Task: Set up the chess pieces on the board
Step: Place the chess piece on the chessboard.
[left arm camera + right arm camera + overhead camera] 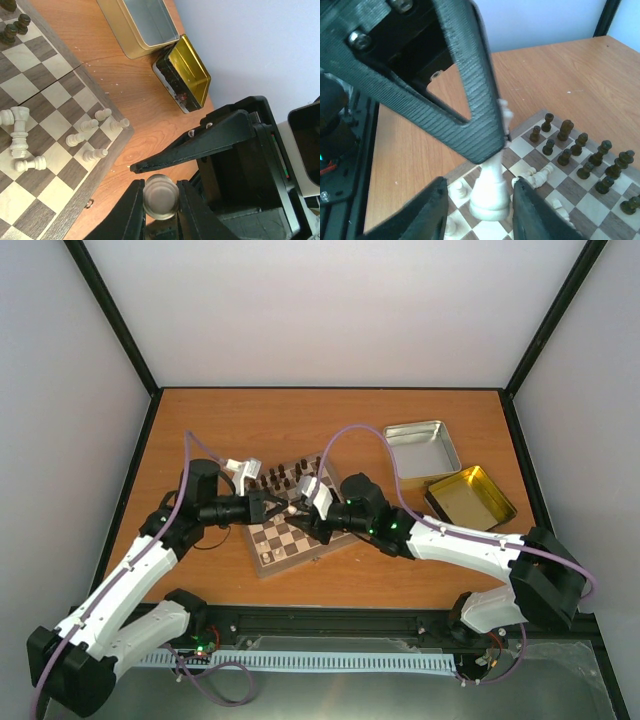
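The board (pixel 283 543) lies mid-table, with dark chessmen (pixel 580 150) standing along its far rows. Several cream chess pieces (pixel 85 137) stand or lie near its corner. My left gripper (pixel 160 186) is shut on a tall cream piece (pixel 160 197), seen base-on between its fingers. In the right wrist view that same piece (pixel 492 192) hangs over the board's corner, its top behind the left gripper's ribbed finger (pixel 470 115). My right gripper (pixel 479 184) stands open around the piece's base, a gap showing on each side. From above, both grippers meet over the board (pixel 297 506).
A silver tin (pixel 422 448) stands open at the back right, with a gold-lined tin (pixel 471 497) beside it. The right gripper's black finger (pixel 200 145) crosses just above the left gripper's jaws. Bare wooden table (pixel 200 420) surrounds the board.
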Robot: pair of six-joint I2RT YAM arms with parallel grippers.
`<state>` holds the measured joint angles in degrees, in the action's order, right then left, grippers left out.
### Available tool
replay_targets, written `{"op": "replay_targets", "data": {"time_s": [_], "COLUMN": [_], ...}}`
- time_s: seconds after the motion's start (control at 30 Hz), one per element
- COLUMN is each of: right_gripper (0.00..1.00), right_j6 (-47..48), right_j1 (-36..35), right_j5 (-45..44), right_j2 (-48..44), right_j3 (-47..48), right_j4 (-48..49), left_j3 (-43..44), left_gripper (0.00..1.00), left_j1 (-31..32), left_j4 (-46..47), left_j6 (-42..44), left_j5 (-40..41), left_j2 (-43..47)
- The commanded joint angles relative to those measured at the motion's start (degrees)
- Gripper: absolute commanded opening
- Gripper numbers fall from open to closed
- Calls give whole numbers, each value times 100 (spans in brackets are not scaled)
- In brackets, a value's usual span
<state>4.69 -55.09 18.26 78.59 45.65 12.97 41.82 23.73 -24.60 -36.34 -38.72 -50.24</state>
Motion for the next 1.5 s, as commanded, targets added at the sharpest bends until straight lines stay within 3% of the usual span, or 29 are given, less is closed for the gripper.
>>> {"op": "replay_targets", "data": {"time_s": [0.0, 0.1, 0.27, 0.53, 0.9, 1.13, 1.47], "right_gripper": [50, 66, 75, 76, 75, 75, 75], "right_j6": [-173, -376, -811, -2450, -3876, -4216, -4256], "right_j1": [-18, -9, 23, 171, 374, 804, 912], "right_j5": [-2, -198, -738, -2273, -3292, -3187, -3045], "right_j2": [97, 135, -49, -17, 130, -83, -27], "right_j3": [244, 285, 30, -168, -428, -820, -838], "right_j4": [-345, -524, -617, -1109, -1445, -1362, -1353], "left_j3": [100, 156, 262, 110, 62, -137, -471], "left_gripper": [5, 5, 6, 7, 4, 5, 6], "left_j1": [-26, -26, -26, 220, 2286, 3064, 3156], "left_j4": [126, -11, -542, -692, -492, -50, 664], "left_j6": [249, 407, 766, 975, 431, 487, 451], "left_j5": [85, 537, 1999, 3202, 5043, 5089, 4582], "left_j2": [-39, -15, 12, -220, -1049, -1554, -2033]}}
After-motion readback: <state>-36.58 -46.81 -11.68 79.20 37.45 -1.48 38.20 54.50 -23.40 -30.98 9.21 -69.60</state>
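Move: The white chess piece is at both grippers' fingertips, the left already shut on it. The empty middle of the board's near rank lies about 2 cm back, 3 cm right and 18 cm below the left hand; from the right hand, roughly 2 cm back, 2 cm right and 17 cm down. From the left hand, a lying white pawn is 2 cm ahead and 1 cm right, a standing white piece level and 9 cm right, and the middle standing pawn 4 cm ahead, 10 cm right, all far below. Keep the left gripper shut on the piece while the right opens, lets go and backs off about 14 cm right, 12 cm down and 8 cm forward, turning clockwise and tipping down. Swing the left first left, down and forward, then back and right while still sinking, some 14 cm down in all, fingers tipping about 40 degrees downward, to bring the piece over the near rank. ##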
